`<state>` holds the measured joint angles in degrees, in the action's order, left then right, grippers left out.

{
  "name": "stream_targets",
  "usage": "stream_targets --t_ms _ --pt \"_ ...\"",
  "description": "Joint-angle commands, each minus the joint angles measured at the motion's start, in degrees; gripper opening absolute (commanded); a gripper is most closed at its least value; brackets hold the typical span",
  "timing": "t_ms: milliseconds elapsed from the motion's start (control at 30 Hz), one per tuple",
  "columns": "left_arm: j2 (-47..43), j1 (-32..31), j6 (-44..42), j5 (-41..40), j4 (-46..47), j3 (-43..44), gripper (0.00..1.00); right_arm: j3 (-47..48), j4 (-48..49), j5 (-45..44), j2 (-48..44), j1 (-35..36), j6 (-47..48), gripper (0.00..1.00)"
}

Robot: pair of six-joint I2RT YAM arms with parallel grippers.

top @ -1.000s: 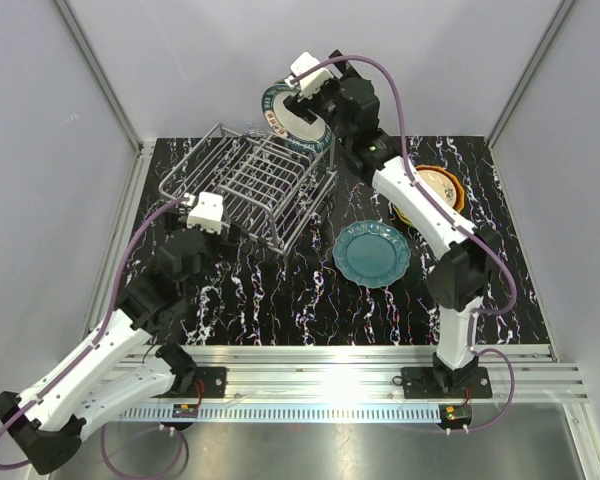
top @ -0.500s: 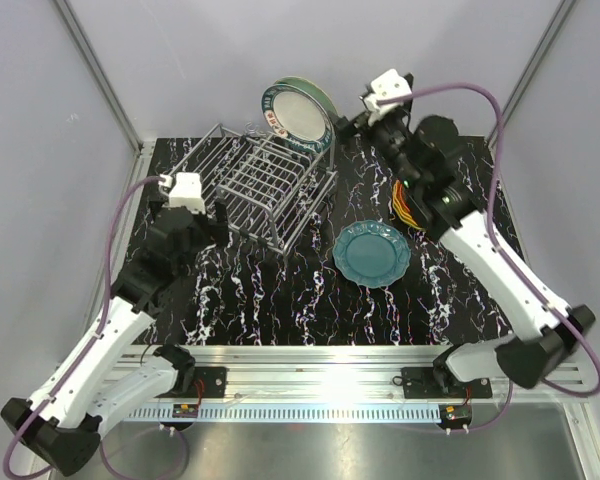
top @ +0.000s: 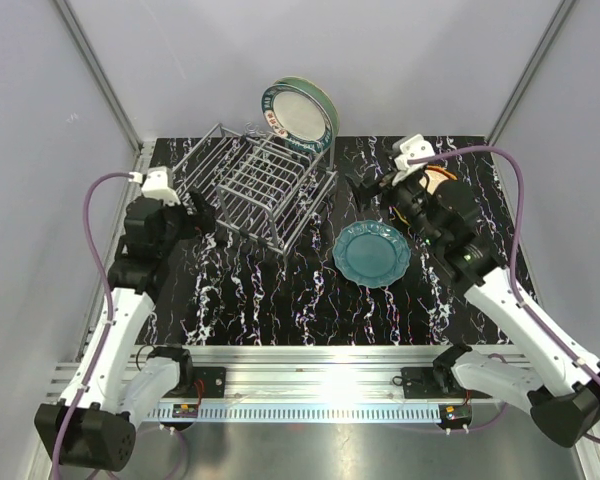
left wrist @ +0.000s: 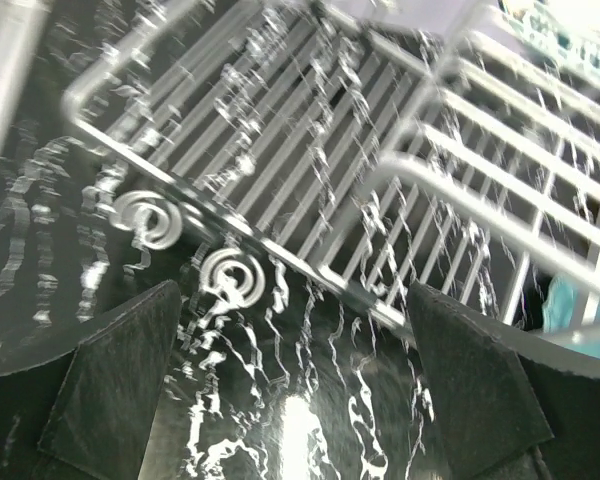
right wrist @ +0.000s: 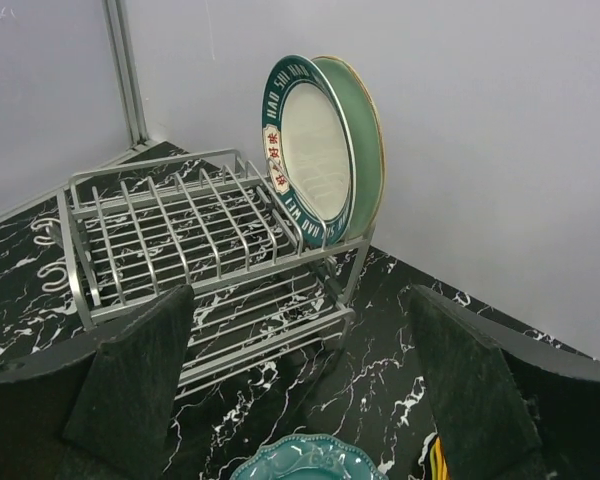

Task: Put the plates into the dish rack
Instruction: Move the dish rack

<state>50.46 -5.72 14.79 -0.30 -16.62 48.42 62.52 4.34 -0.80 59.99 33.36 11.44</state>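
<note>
The silver dish rack [top: 255,185] stands at the back left of the table. A cream-centred plate [top: 298,113] stands upright at its far end, with a mint green plate [right wrist: 368,130] right behind it. A dark teal plate [top: 372,253] lies flat on the table to the rack's right. A stack of plates [top: 442,177] shows behind my right arm, mostly hidden. My right gripper [top: 368,190] hangs open and empty between the rack and that stack, above the teal plate's far edge [right wrist: 300,462]. My left gripper [top: 198,210] is open and empty at the rack's near-left corner [left wrist: 230,280].
The table is black marble-patterned, with grey walls close behind and to the sides. An aluminium rail with both arm bases [top: 320,380] runs along the near edge. The rack's raised frame [right wrist: 210,270] stands between the two grippers.
My right arm has drawn back from the upright plates, down and to the right, leaving them in the rack. My left arm has moved only a little to the left, still at the rack's near-left corner.
</note>
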Motion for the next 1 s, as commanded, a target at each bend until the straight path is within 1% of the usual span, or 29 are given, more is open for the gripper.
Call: stream_targets --t_ms 0,67,133,233,267,333,500,633,833,967 --pt "1.39 0.09 -3.01 8.72 9.93 -4.38 0.99 -2.13 1.64 -0.08 -4.61 0.03 -2.3 0.95" --pt "3.5 0.09 -4.5 10.22 11.61 -5.35 0.99 -4.15 1.81 -0.34 -6.37 0.03 -3.17 0.95" --pt "5.43 0.09 -5.03 9.09 12.49 -5.53 0.99 -5.65 3.13 -0.78 -8.12 0.03 -4.05 0.95" --pt "7.28 0.09 -5.29 6.72 16.44 -6.67 0.99 -8.73 5.06 -1.48 -9.62 0.03 -4.32 0.95" --pt "7.9 0.09 -5.64 6.8 20.1 -7.11 0.99 -9.6 5.24 -1.75 -9.71 -0.05 -4.24 0.95" --pt "10.18 0.09 -6.52 6.45 22.94 -7.12 0.97 -10.14 5.24 -2.1 -9.98 0.03 -4.06 0.95" --pt "15.71 0.0 -6.96 8.47 30.5 -7.2 0.95 -12.42 5.59 -2.98 -11.38 -0.05 -3.01 0.96" --pt "18.62 -0.08 -6.26 10.13 35.15 -7.73 0.89 -13.04 5.59 -3.33 -12.0 -0.05 -2.56 0.96" --pt "20.47 -0.35 -3.8 11.9 39.11 -8.43 0.82 -14.09 6.21 -3.25 -12.7 0.03 -2.83 0.96" --pt "21.35 -0.52 -2.05 12.95 40.79 -8.7 0.72 -14.18 6.3 -3.33 -12.61 -0.05 -2.83 0.96"
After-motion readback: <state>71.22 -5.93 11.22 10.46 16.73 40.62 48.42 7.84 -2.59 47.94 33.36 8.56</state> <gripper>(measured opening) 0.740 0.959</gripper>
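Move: The dish rack's upper-tier near-left corner, with its post, is about 10 cm ahead of the left gripper, 5 cm to its right and 6 cm lower. The wire coils at the rack's foot lie some 5 cm ahead, straight in line and 23 cm down; the standing plates are roughly 22 cm ahead, 21 cm right and 2 cm higher. From the right gripper that corner is about 8 cm ahead, 31 cm left and 20 cm below. Drop the left gripper about 6 cm, easing it right, then drive it some 7 cm forward to the upper tier's near-left corner, turning about 10 degrees clockwise. Bring the open fingers astride the corner and start closing them, by about a quarter. Meanwhile, draw the empty right gripper a few centimetres back, right and down, fingers kept open. ##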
